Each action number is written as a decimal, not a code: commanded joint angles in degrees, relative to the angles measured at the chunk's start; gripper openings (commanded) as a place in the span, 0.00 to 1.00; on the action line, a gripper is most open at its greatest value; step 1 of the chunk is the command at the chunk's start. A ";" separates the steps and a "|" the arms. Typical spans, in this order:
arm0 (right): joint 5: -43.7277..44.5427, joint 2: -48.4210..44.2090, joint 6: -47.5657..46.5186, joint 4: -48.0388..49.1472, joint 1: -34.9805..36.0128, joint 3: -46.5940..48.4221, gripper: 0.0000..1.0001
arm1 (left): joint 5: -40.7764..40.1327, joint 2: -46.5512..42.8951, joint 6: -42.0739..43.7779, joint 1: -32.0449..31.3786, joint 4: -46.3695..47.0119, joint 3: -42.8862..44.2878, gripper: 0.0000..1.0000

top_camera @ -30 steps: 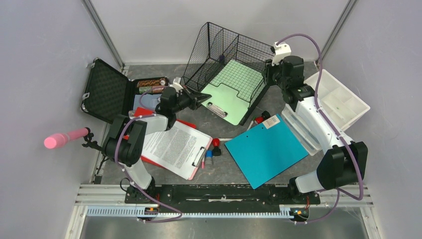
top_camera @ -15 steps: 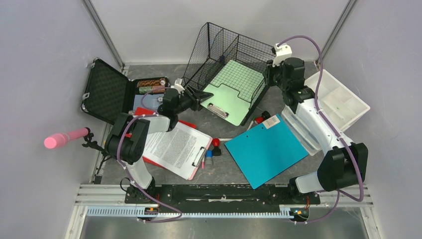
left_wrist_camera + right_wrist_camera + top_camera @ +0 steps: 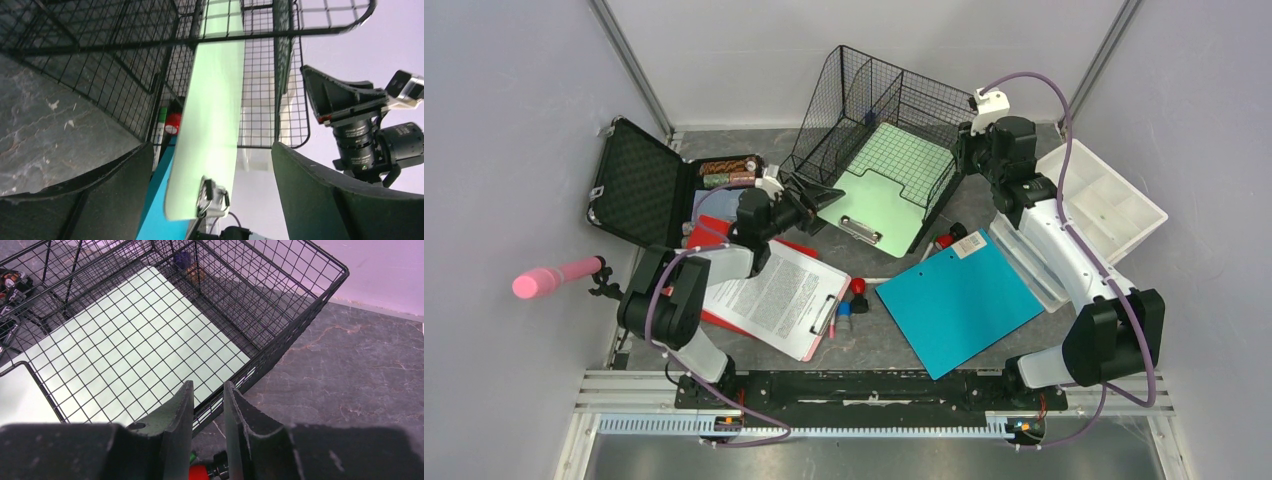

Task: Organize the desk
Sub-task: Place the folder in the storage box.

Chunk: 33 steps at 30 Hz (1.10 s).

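On the dark mottled desk [image 3: 894, 345] a black wire basket [image 3: 874, 110] stands tilted. A pale green clipboard [image 3: 879, 205] lies half inside it, its clip end sticking out toward me. My left gripper [image 3: 819, 195] is open just before that clip end. In the left wrist view the clipboard [image 3: 210, 115] runs between the wide-apart fingers [image 3: 320, 195] of the left gripper [image 3: 212, 150] without touching them. My right gripper [image 3: 964, 150] sits on the basket's right wall. In the right wrist view the right gripper [image 3: 207, 385] has narrow jaws part open over the wall's rim [image 3: 280, 347].
A blue clipboard [image 3: 959, 300] lies centre-right and a clipboard with a printed sheet [image 3: 774, 295] centre-left over a red folder [image 3: 714, 228]. Red markers [image 3: 857, 288] lie between them. An open black foam-lined case [image 3: 639, 185] is at the back left, a white divided tray [image 3: 1104, 205] at the right.
My left gripper has opened and let go of the green clipboard, then drawn back a little to the left. The right gripper and the basket have hardly moved.
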 commanded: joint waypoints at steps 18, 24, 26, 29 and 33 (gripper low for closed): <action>-7.90 1.80 -0.81 -4.72 2.43 -1.63 0.31 | 1.70 0.23 1.54 -6.74 4.05 -0.15 0.35; -8.81 2.02 -0.58 -4.01 2.46 -2.83 0.30 | 2.29 4.38 -2.66 -6.85 8.23 3.17 0.10; -8.94 2.01 -0.56 -3.82 2.48 -3.28 0.30 | 1.96 6.03 -3.91 -6.93 10.00 3.92 0.08; -9.13 2.00 -0.68 -3.57 2.47 -3.76 0.30 | 0.90 8.36 -5.41 -7.20 11.36 4.75 0.07; -9.62 1.90 -0.51 -3.19 2.48 -4.35 0.28 | -1.10 10.08 -9.46 -7.45 16.88 4.00 0.02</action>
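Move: The green folder lies partly in the wire storage box, its clip end sticking out toward the left hand; the clip is about 5 cm to that hand's right, 6 cm back and a centimetre or two lower. The folder's middle is some 12 cm right, 1 cm ahead and slightly below. The papers clipboard sits about 11 cm left and 21 cm back, 16 cm down. From the right hand, on the box's rim, the clip is roughly 20 cm left, 17 cm back and 10 cm lower. The folder's clip end gets a fresh hold: the left hand, fingers wide open, backs off about 5 cm and dips 2 cm while drifting right, then closes on the folder's edge at the clip as it rises and comes forward slightly. Once closed, it eases another centimetre right, toward the box, having turned about 10 degrees clockwise. The right hand keeps its hold on the box's right rim. ##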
